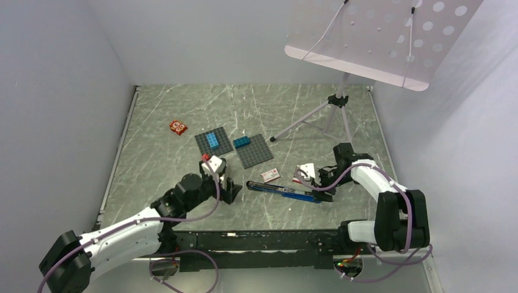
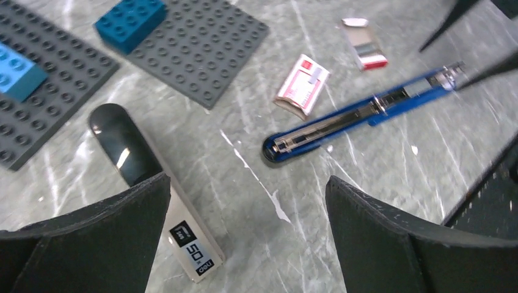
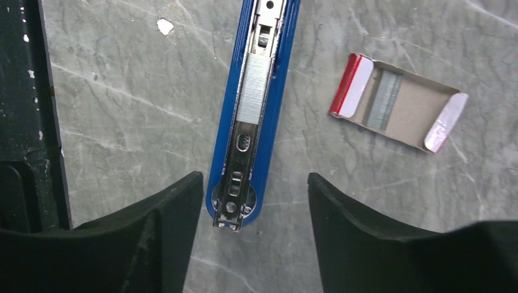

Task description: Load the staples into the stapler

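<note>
The blue stapler (image 1: 284, 192) lies opened flat on the table, its metal channel facing up (image 2: 360, 113). A silver strip of staples (image 3: 256, 88) sits in that channel. My right gripper (image 3: 253, 183) is open, its fingers on either side of the stapler's near end without touching it. The white staple box with red print (image 2: 302, 83) lies beyond the stapler. Its open tray (image 3: 397, 104) holds another short staple strip. My left gripper (image 2: 247, 183) is open over bare table. A grey and black piece labelled "50" (image 2: 153, 195) lies by its left finger.
Two grey studded baseplates (image 1: 253, 151) with blue bricks (image 1: 212, 139) lie behind the stapler. An orange-red tile (image 1: 178, 127) sits at the back left. A tripod (image 1: 338, 104) carrying a perforated board stands at the back right.
</note>
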`<state>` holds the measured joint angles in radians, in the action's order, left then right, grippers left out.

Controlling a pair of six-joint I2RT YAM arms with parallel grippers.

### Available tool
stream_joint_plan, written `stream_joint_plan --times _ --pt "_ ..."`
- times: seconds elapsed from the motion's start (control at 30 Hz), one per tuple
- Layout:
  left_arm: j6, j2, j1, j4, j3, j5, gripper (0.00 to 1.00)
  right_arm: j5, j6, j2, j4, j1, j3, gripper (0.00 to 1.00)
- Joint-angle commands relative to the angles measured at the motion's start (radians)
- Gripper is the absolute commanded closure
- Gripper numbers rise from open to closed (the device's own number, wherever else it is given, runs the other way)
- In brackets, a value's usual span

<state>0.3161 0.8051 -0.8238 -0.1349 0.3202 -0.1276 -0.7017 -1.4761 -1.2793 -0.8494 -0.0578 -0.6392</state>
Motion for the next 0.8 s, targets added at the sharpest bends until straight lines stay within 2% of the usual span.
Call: stream_joint_plan --times 0.0,0.1,0.2,0.3,0.4,0.53,0.67,0.77 --pt "-0.167 -0.087 0.004 -0.436 -0.188 0.219 0.01 0.045 0.028 -0.028 0.044 -0.055 -0.016 0.38" --pt "-0.199 -0.102 0.004 -0.593 -0.303 0.268 0.01 0.061 0.049 -0.039 0.054 -0.080 -0.016 0.50" --pt "-0.242 -0.067 0.002 -0.572 -0.305 0.284 0.01 0.069 0.053 -0.045 0.053 -0.086 -0.019 0.69" --pt "-0.288 0.012 -0.002 -0.620 -0.311 0.324 0.01 0.082 0.045 -0.037 0.049 -0.085 -0.014 0.82" --pt "-0.355 0.110 -0.022 -0.675 -0.304 0.374 0.01 0.089 0.022 -0.007 0.048 -0.083 0.006 0.86" --pt "-0.456 0.227 -0.101 -0.717 -0.280 0.422 0.01 0.083 0.007 0.019 0.044 -0.081 0.011 0.89" --pt "-0.524 0.309 -0.185 -0.681 -0.249 0.354 0.01 0.049 -0.031 0.032 0.024 -0.073 0.014 0.89" --pt "-0.533 0.355 -0.192 -0.750 -0.254 0.300 0.01 0.023 -0.089 0.054 0.002 -0.072 0.025 0.90"
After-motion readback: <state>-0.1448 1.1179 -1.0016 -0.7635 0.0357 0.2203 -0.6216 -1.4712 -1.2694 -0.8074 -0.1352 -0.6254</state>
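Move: The blue stapler lies opened out on the table. Its right end, with the loaded rail, sits between the right hand's open fingers, about 1 cm back and 2 cm below. The open staple tray is some 6 cm ahead and 5 cm left of that hand. For the left hand, the stapler's left end lies about 1 cm ahead, 6 cm right and 11 cm below. The staple box is 4 cm ahead and 13 cm right of it, the grey stapler 3 cm ahead and 4 cm left. The right fingers close on both sides of the blue stapler's rail near its right end and pinch it, the hand sinking only about 1 cm and otherwise nearly in place. Meanwhile the left hand, empty and wide open, swings back, down and to the right, about 12 cm in all, towards the stapler's left end, turning some 35 degrees clockwise. ##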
